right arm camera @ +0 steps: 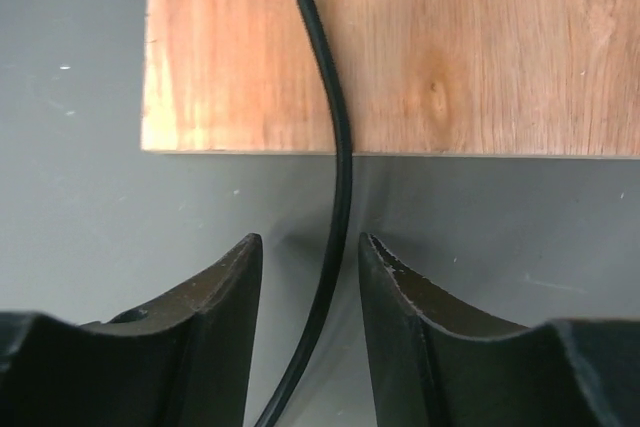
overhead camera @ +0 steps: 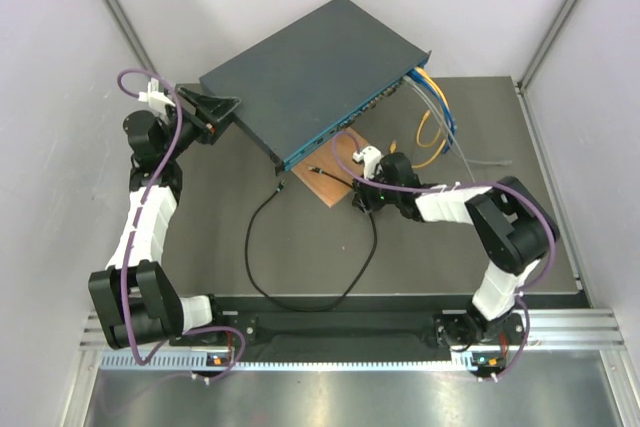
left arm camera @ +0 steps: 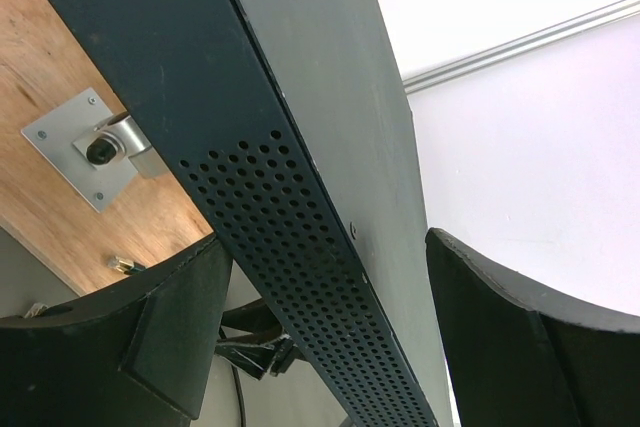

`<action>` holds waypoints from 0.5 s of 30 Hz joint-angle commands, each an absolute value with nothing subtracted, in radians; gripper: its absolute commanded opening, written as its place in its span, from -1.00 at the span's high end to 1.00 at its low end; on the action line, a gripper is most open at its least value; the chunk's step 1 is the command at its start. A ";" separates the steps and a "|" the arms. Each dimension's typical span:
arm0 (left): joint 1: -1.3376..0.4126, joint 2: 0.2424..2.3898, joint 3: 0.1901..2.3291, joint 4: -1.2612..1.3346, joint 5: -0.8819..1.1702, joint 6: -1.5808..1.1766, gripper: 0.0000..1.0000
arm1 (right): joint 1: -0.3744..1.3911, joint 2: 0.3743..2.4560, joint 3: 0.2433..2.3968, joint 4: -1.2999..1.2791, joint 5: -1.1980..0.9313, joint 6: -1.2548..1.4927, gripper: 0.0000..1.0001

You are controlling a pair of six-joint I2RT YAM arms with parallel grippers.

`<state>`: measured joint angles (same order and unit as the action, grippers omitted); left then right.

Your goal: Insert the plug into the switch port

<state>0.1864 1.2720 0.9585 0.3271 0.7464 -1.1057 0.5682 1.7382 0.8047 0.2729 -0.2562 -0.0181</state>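
Observation:
The switch (overhead camera: 310,72) is a large flat dark blue-grey box lying at an angle, with a row of ports (overhead camera: 345,122) along its teal front face. My left gripper (overhead camera: 228,107) is open at its left corner. The perforated side wall (left arm camera: 300,277) runs between the two fingers of the left gripper (left arm camera: 325,237), with a gap to the right finger. A thin black cable (overhead camera: 262,287) loops over the table. It passes, untouched, between the fingers of my open right gripper (right arm camera: 310,239) and onto the brown board (right arm camera: 450,47). The plug (overhead camera: 314,169) lies on that board.
Yellow and blue cables (overhead camera: 435,107) hang from the switch's right end. The board (overhead camera: 340,162) partly sits under the switch's front and carries a silver plate with a peg (left arm camera: 85,147). The cable's other end (overhead camera: 281,187) lies near the switch's front corner.

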 commanded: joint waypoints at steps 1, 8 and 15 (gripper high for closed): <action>0.193 1.241 0.989 0.397 0.744 -1.078 -0.65 | 0.597 1.761 0.861 0.270 -0.207 -0.049 0.15; 0.192 1.244 0.996 0.394 0.747 -1.080 -0.65 | 0.597 1.810 0.879 0.252 -0.153 -0.090 0.51; 0.193 1.249 1.015 0.388 0.758 -1.074 -0.64 | 0.595 1.760 0.891 0.181 -0.189 -0.120 1.00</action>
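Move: The black cable already runs between the right hand's open fingertips; the stretch to be gripped is about 2 cm ahead and 1 cm below. Its plug end lies on the wooden board, roughly 8 cm ahead and 10 cm left of the hand. The board's middle is about 8 cm ahead and 4 cm left, while the cable's other plug is some 17 cm left and 4 cm ahead. From the left hand, the grip spot is about 26 cm right, 6 cm back and 31 cm lower. The right fingers close from nearly half open to shut around the black cable, pinching it just short of the wooden board's near edge. Meanwhile the hand slides about 2 cm forward towards the board, sinks only slightly and tilts about 5 degrees, its left side dipping, then stops as the grip closes. ##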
